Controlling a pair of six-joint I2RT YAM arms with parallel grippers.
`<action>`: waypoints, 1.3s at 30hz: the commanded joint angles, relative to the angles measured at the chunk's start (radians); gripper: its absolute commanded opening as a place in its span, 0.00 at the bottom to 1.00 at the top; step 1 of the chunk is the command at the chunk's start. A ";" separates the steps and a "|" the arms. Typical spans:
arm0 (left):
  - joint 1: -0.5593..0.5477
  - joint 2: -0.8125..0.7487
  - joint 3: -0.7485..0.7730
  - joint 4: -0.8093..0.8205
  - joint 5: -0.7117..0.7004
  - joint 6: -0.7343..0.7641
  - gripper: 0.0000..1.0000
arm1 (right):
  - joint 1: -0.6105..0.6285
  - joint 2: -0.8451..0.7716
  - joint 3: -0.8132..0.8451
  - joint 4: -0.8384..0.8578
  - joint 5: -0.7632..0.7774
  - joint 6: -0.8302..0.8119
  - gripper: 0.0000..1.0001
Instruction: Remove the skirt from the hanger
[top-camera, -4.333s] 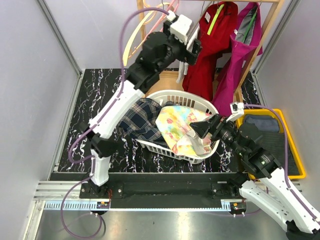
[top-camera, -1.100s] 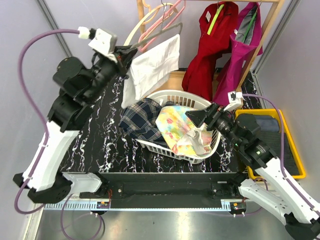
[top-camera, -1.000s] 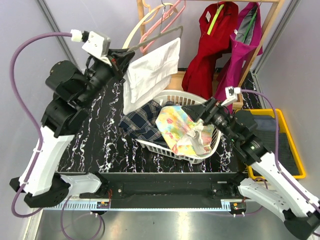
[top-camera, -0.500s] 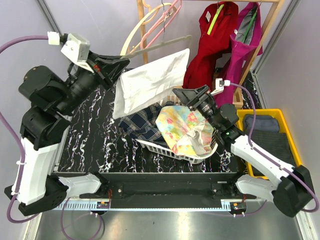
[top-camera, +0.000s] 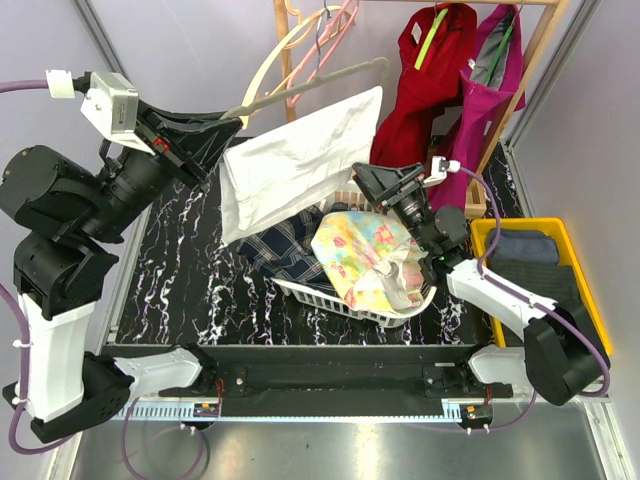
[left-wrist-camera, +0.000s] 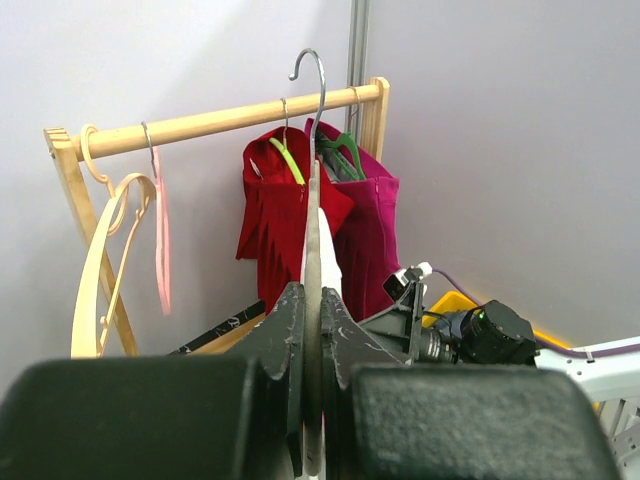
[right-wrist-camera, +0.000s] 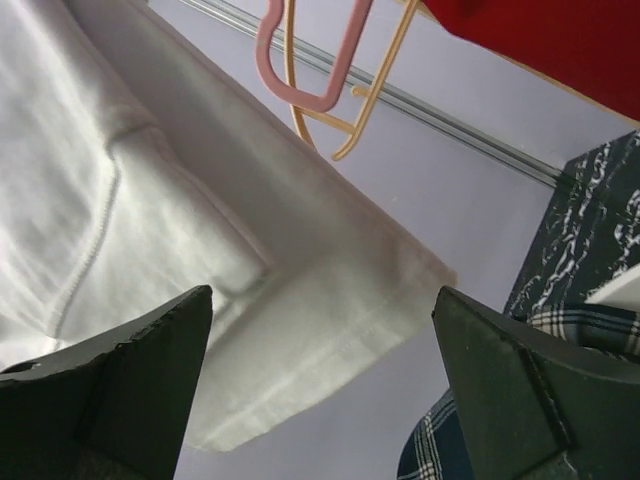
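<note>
A white skirt (top-camera: 295, 168) hangs from a grey hanger (top-camera: 310, 82) that is held slanted in the air above the basket, off the rack. My left gripper (top-camera: 226, 119) is shut on the hanger's left end; in the left wrist view the hanger (left-wrist-camera: 314, 230) stands edge-on between the shut fingers (left-wrist-camera: 288, 340), its hook up. My right gripper (top-camera: 366, 182) is open just right of the skirt's lower edge. In the right wrist view the skirt's hem (right-wrist-camera: 300, 300) lies beyond the wide-open right gripper (right-wrist-camera: 322, 292), and nothing is gripped.
A white laundry basket (top-camera: 300, 290) below holds a plaid garment (top-camera: 280, 240) and a floral cloth (top-camera: 365, 255). The wooden rack (left-wrist-camera: 220, 120) carries red (top-camera: 415, 90) and magenta (top-camera: 480, 110) garments plus cream and pink hangers (top-camera: 310, 45). A yellow tray (top-camera: 590, 300) sits at the right.
My left arm has swung the hanger with the skirt up and leftward, spreading the skirt out. My right gripper has risen from the basket toward the skirt's right edge, still open.
</note>
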 joint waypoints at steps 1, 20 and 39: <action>-0.003 -0.021 -0.003 0.086 0.013 -0.011 0.00 | -0.016 -0.024 0.032 0.148 -0.036 0.055 0.99; -0.003 -0.044 -0.080 0.098 0.029 -0.040 0.00 | -0.032 0.041 0.078 0.188 -0.054 0.081 0.92; -0.003 -0.095 -0.278 0.153 -0.088 0.083 0.00 | -0.032 -0.149 0.253 -0.045 -0.272 0.052 0.00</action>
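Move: The white skirt hangs from the hanger that the left hand still grips. The skirt's middle is about 5 cm ahead, 9 cm to the left and 10 cm above the open right hand, its right-hand end almost at the fingertips. From the left hand the skirt lies some 7 cm ahead, 13 cm right and 14 cm below. The basket is about 30 cm under the right hand, 6 cm back and 1 cm left; the red garment hangs some 20 cm ahead of the right hand, 9 cm right and 5 cm up. The skirt's lower right-hand part gets pinched by the right hand, which rises about 3 cm, eases a couple of centimetres forward and left as its fingers close fully, then draws back some 2 cm and up again, turning slightly counter-clockwise. Meanwhile the left hand, keeping its grip on the hanger, sinks about 5 cm and goes 2 cm forward, tilting slightly. ##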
